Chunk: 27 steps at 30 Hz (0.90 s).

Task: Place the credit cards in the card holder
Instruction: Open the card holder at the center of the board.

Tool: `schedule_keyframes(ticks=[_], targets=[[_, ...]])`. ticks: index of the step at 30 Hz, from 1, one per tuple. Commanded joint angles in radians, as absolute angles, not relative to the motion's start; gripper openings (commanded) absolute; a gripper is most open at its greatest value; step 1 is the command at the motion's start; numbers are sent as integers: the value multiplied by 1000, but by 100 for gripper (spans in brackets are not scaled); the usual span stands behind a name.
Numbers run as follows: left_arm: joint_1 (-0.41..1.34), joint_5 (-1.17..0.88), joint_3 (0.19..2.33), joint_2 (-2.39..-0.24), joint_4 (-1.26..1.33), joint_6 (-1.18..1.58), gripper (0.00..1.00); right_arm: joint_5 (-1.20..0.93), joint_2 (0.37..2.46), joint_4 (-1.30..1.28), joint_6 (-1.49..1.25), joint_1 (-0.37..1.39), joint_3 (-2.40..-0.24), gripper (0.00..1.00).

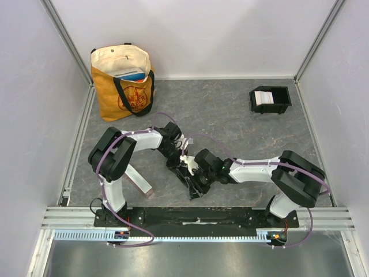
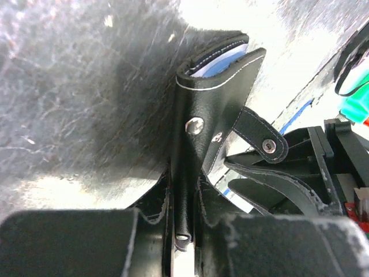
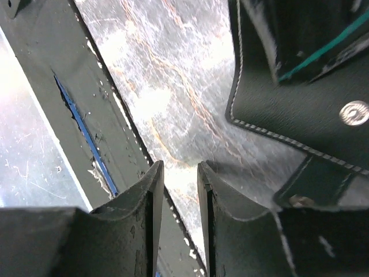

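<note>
A small black tray stands at the far right of the table with a pale card [image 1: 263,97] in its left compartment. At the middle front, both arms meet at the card holder, a black folding wallet [image 1: 191,183]. My left gripper [image 2: 183,214] is shut on one leaf of the wallet [image 2: 214,109] and holds it on edge. Blue and white card edges [image 2: 222,59] peek from its far end. My right gripper [image 3: 179,173] is open with only tabletop between its fingers. The wallet [image 3: 288,98] lies just to its right, apart from the fingertips.
An orange tote bag [image 1: 123,82] stands at the far left corner. A grey bar [image 1: 138,179] lies next to the left arm's base. The black mounting rail [image 1: 196,215] runs along the near edge, close under the right gripper. White walls enclose the table.
</note>
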<state>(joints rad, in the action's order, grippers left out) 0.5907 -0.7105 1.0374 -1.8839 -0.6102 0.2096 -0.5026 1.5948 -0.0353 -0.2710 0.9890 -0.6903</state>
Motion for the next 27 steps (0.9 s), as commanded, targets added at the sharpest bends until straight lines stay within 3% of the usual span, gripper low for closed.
schedule_keyframes(ticks=[1, 4, 7, 11, 13, 19, 22, 27], targets=[[577, -629, 1019, -1839, -462, 221, 5, -382, 1574, -213, -325, 994, -655, 38], [578, -634, 1002, -1824, -462, 216, 7, -287, 1522, -244, -365, 967, -653, 39], [578, -634, 980, -1792, -462, 219, 17, -207, 1389, -242, -420, 891, -646, 38], [577, -629, 965, -1737, -454, 235, 41, -77, 1157, -271, -488, 728, -675, 60], [577, -624, 963, -1707, -454, 242, 49, 30, 1112, -316, -526, 655, -712, 66], [578, -603, 985, -1634, -479, 249, 77, 352, 1199, -494, -610, 519, -914, 78], [577, -551, 991, -1580, -505, 249, 85, 426, 1239, -497, -656, 419, -989, 84], [575, -428, 985, -1474, -519, 242, 89, 419, 1344, -499, -729, 253, -1122, 87]])
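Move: The left hand still pinches the card holder near its left end; the holder's middle is roughly 3 cm to this hand's right and 2 cm back, at about its height, with its strap already loose. A white box lies some 20 cm left of the left hand, 3 cm back. From the right hand, the holder is about 6 cm ahead and 4 cm left, and the credit cards in the black tray are some 39 cm ahead and 31 cm right, about level. The left fingers let go of the card holder, opening wide, then lift off it about 5 cm while easing 3–4 cm forward, the fingertips swinging forward some 20 degrees. The right hand slides off to the right at first, then sweeps quickly forward, right and up towards the black tray, about 35 cm in all, turning clockwise and opening wide. ##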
